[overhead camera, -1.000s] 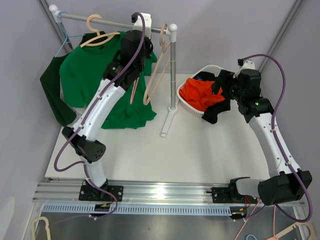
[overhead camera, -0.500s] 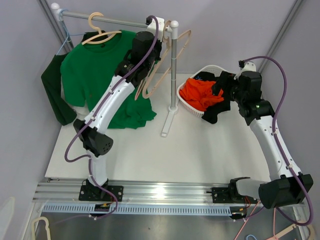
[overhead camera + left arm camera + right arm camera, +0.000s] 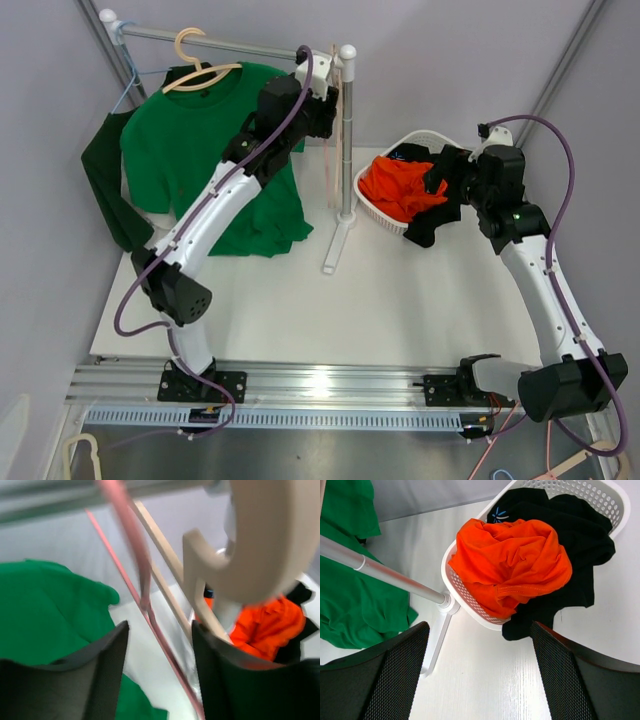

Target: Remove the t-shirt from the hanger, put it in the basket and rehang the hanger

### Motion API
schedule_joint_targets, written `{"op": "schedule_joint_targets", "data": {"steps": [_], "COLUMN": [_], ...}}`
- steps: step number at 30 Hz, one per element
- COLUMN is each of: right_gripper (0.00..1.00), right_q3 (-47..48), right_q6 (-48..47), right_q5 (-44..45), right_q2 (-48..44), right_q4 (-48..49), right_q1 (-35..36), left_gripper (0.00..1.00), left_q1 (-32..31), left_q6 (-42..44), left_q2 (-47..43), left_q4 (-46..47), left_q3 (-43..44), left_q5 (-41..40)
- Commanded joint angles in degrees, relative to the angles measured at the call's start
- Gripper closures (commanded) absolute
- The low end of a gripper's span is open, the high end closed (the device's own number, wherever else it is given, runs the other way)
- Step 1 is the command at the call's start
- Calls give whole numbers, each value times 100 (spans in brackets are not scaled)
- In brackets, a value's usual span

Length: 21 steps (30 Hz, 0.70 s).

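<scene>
A green t-shirt (image 3: pixel 195 150) hangs on a beige hanger (image 3: pixel 197 62) at the left of the rack rail (image 3: pixel 240 44). It also shows in the left wrist view (image 3: pixel 45 610). My left gripper (image 3: pixel 325 100) is up at the rail's right end, away from the t-shirt. It is open (image 3: pixel 160 627), with a thin pink empty hanger (image 3: pixel 145 605) passing between the jaws. A beige empty hanger (image 3: pixel 240 545) hangs just beyond. My right gripper (image 3: pixel 440 185) is open (image 3: pixel 479 630) and empty, hovering over the near rim of the white basket (image 3: pixel 455 587).
The basket (image 3: pixel 366 190) holds an orange shirt (image 3: pixel 515 560) and a black garment (image 3: pixel 580 540) that spills over its side. The rack's upright pole (image 3: pixel 346 140) and foot (image 3: pixel 335 245) stand mid-table. A dark green garment (image 3: pixel 105 190) hangs at the far left.
My left gripper has moved right along the rail to its end, and the empty hangers have swung from spread out to edge-on by the pole. The right arm has not moved.
</scene>
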Motion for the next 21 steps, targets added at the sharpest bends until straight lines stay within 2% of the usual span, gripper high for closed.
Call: {"op": "schedule_joint_targets", "data": {"steps": [1, 4, 5, 6, 7, 11, 14, 18, 19, 21], "right_gripper": [13, 13, 13, 13, 13, 13, 13, 12, 12, 12], "right_q3": [-10, -28, -28, -36, -71, -221, -212, -186, -160, -90], "right_q6": [61, 52, 61, 69, 69, 183, 192, 210, 210, 166], "right_q5": [-157, -175, -149, -149, -166, -272, -254, -359, -360, -360], "right_q2": [-168, -186, -186, -177, -203, -256, -204, -90, -72, -19], "right_q4": [165, 182, 174, 174, 182, 331, 323, 340, 340, 297], "right_q1": [32, 50, 41, 59, 59, 138, 208, 313, 331, 349], "left_gripper": [40, 25, 14, 10, 1, 0, 0, 1, 0, 0], "left_q1": [-43, -52, -43, -43, -43, 1, 211, 974, 1333, 1643], "left_q6": [-239, -423, -441, -424, -406, -309, -344, -687, -731, -732], "left_q2": [-763, -1291, -1405, -1580, -1651, -1933, -2284, -2724, -2803, -2847], "left_q4": [211, 290, 238, 151, 63, -543, -685, -589, -571, -536], "left_q3": [-336, -740, -785, -803, -803, -724, -890, -1207, -1234, -1322], "left_q5": [512, 680, 723, 785, 811, 812, 1356, 2164, 2244, 2218]}}
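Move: The green t-shirt's wooden hanger is about 25 cm to the left of my left hand, 4 cm farther out and roughly level with it. The pink hanger's neck is still between my half-open left fingers, the empty wooden hanger some 3 cm to its right. The blue hanger is about 12 cm left of the green shirt's hanger and 2 cm farther out. From my right hand, the green shirt's hanger is about 46 cm left, 12 ahead and 10 above. I open my left fingers from half to fully wide and draw back off the pink hanger, about 12 cm, soon rising some 10 cm as well. Then I swing the hand left about 10 cm, in front of the green t-shirt, rolling it slightly right side up. My open, empty right hand eases some 3 cm left. ##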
